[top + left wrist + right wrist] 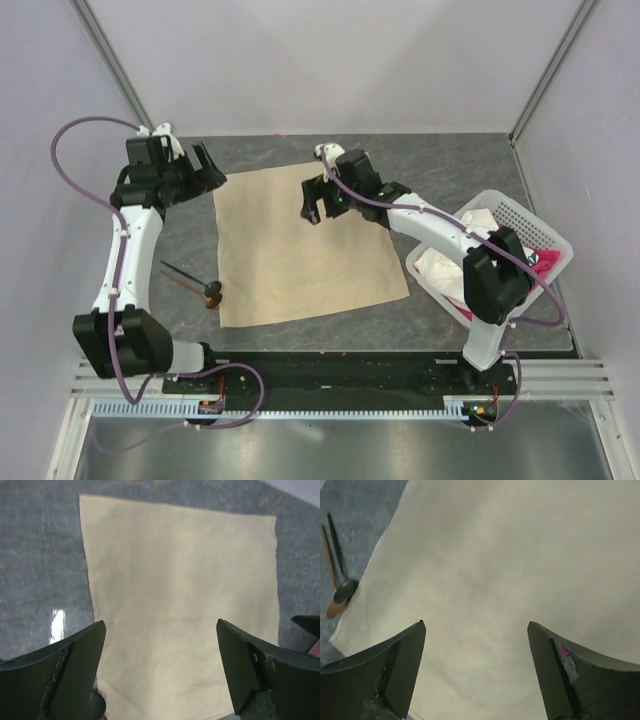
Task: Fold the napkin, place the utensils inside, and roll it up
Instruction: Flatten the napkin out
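Note:
The beige napkin (pixel 300 245) lies flat and unfolded on the grey table, and it fills most of both wrist views (pixel 185 580) (pixel 520 555). The utensils (pixel 195 282) lie on the table just off the napkin's near-left edge. In the right wrist view they are thin handles with a dark head and a brown head (pixel 340 592). My left gripper (pixel 210 165) (pixel 160 625) hovers open at the napkin's far-left corner with nothing between its fingers. My right gripper (pixel 315 200) (pixel 475 625) is also open and empty, above the napkin's far half.
A white perforated basket (pixel 545 235) stands at the right of the table, close to the right arm's elbow. It holds a white cloth (pixel 450 270) and a pink cloth (pixel 545 262). Grey walls enclose the table on three sides.

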Robot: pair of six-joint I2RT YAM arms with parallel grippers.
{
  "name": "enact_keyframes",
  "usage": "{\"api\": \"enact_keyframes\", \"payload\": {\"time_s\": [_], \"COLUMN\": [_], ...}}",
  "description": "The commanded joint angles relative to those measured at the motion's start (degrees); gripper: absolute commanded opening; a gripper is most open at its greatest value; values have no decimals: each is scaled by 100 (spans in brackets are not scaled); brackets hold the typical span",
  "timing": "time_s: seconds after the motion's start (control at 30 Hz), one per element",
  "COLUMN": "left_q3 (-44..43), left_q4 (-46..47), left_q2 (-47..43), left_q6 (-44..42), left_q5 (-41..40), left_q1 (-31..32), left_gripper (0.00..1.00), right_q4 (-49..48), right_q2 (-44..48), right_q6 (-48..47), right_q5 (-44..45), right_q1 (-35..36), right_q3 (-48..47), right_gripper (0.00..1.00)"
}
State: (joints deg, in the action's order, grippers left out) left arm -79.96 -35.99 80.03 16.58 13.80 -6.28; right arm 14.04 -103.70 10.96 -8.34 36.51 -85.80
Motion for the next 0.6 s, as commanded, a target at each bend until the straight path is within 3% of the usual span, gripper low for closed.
{"api": "enact_keyframes", "payload": {"time_s": [0.0, 0.17, 0.57], "left_q3": [1130, 1870, 1949], "left_q4": [511, 953, 918], "left_q2": [-811, -1586, -1797], "left_q6": [-41, -128, -199], "left_q5": [97, -659, -642], "left_q1": [13, 31, 31], "left_gripper": [99, 100, 100], "right_q4": [-428, -420, 124], "right_q2": [-290, -862, -1442], "right_q6": [635, 627, 600], "right_q5": [-317, -116, 965], "right_q1": [58, 58, -56], "right_q3": [608, 652, 696], "right_gripper": [91, 91, 94]}}
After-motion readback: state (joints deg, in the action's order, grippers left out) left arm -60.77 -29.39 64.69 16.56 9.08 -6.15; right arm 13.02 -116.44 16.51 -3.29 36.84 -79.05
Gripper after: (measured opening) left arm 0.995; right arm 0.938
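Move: The napkin lies spread flat on the table, its middle nearly under my open right hand: about 2 cm back, no distance sideways, some 18 cm below. The utensils lie off the napkin's near left part, roughly 12 cm back and 22 cm left of this hand. The basket is about 38 cm to its right and 8 cm back. From my left hand the napkin's middle is about 20 cm right, 2 cm back and 26 cm down. I drop my right hand some 15 cm, almost straight down towards the napkin's middle, tipping it about 15 degrees further down, with the fingers staying wide open; an early pull back of 3 cm gives way to a small drift right. Meanwhile I draw my left hand, empty and open, about 5 cm back and a few centimetres lower, then hold it there. ##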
